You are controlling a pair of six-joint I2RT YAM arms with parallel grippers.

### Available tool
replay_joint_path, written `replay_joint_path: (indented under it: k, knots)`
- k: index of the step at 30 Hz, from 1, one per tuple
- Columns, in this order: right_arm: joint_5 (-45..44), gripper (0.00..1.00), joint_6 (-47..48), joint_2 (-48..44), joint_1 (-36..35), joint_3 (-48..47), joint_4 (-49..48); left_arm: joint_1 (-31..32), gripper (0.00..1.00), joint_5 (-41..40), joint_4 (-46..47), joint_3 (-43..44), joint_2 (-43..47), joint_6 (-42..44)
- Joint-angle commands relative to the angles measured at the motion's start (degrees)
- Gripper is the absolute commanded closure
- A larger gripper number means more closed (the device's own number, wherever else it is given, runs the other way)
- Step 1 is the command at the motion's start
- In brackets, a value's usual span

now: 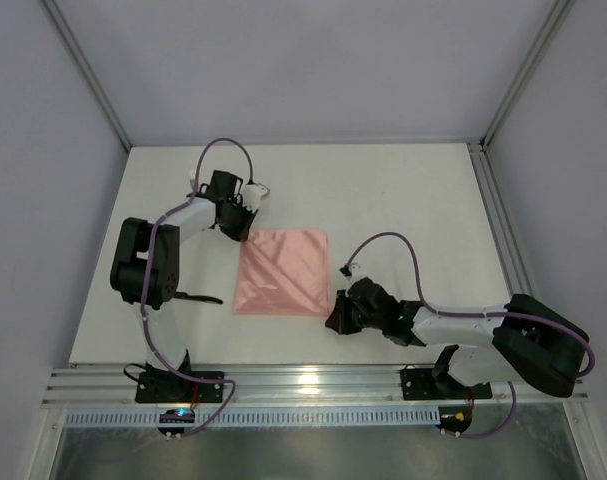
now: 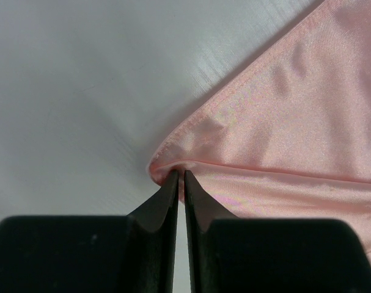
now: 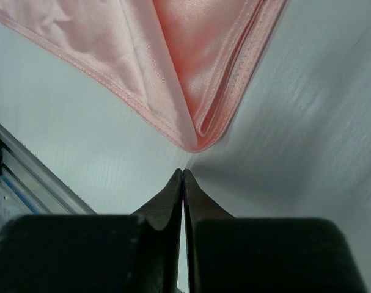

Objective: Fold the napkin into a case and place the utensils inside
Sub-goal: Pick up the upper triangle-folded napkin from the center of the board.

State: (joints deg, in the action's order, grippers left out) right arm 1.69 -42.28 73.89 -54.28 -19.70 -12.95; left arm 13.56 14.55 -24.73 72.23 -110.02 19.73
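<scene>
The salmon-pink napkin [image 1: 283, 272] lies flat mid-table as a rough square with a diagonal crease. My left gripper [image 1: 244, 237] sits at its far left corner. In the left wrist view the left gripper [image 2: 180, 176] is shut on that bunched corner of the napkin [image 2: 283, 122]. My right gripper [image 1: 333, 322] rests at the near right corner. In the right wrist view the right gripper [image 3: 183, 174] is shut and empty, a short gap away from the doubled corner of the napkin [image 3: 197, 79]. One slim black utensil [image 1: 199, 297] lies beside the left arm.
The white table [image 1: 403, 200] is bounded by grey side walls and a metal rail [image 1: 313, 385] along the near edge. The left arm's elbow [image 1: 143, 265] stands left of the napkin. The right arm [image 1: 463, 325] stretches in from the near right.
</scene>
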Motion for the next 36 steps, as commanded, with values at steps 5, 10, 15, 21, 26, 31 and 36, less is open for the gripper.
replay_joint_path:
  k: [5, 10, 15, 21, 26, 31, 36]
  knots:
    - [-1.43, 0.90, 3.70, -10.07, -0.21, -3.41, 10.83, -0.38, 0.91, -0.04, -0.23, 0.37, -0.90, 1.02]
    - [-3.37, 0.60, 2.65, -11.75, 2.76, -4.11, 11.02, -0.38, 0.87, 1.18, -1.02, 0.90, -0.55, 1.54]
    - [2.34, 0.52, 2.55, -7.10, 6.55, -4.20, 7.15, -0.38, 0.77, 4.08, -3.13, 2.04, 1.03, 1.28]
    - [5.42, 0.50, 2.65, -1.82, 8.66, -4.38, 2.59, -0.38, 0.69, 5.58, -5.59, 4.15, 5.95, -0.21]
    - [7.09, 0.50, 2.12, 1.43, 9.11, -3.94, -0.40, -0.38, 0.63, 9.61, -8.05, 3.54, 12.01, -1.18]
    - [7.53, 0.50, 1.50, 0.12, 9.54, -2.62, -1.55, 1.37, 0.49, 14.02, -12.96, -2.68, 21.22, 0.22]
    - [8.50, 0.50, -0.52, -0.06, 10.07, -1.22, -1.99, 13.04, 0.49, -1.92, -14.03, -13.49, 29.14, 6.01]
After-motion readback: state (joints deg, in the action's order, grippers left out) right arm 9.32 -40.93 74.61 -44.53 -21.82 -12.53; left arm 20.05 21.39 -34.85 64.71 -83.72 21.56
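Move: The near right corner of the folded napkin lies about 3 cm ahead of the right hand, 1 cm to its left and just below its tips; the napkin's middle is some 15 cm ahead and 11 cm left. The left fingers are on the far left corner, with the napkin's middle about 9 cm back and 9 cm right. From the left hand, the black utensil lies roughly 15 cm back and 11 cm left. The napkin's far left corner is let go as the left fingers part about halfway and the hand lifts some 11 cm, then sweeps back and a little right over the napkin, turning about 15 degrees, mostly clockwise. At its near right corner, the right hand hops up about 4 cm and forward some 3 cm, opening halfway, then sinks again with its spread fingers about the corner. ##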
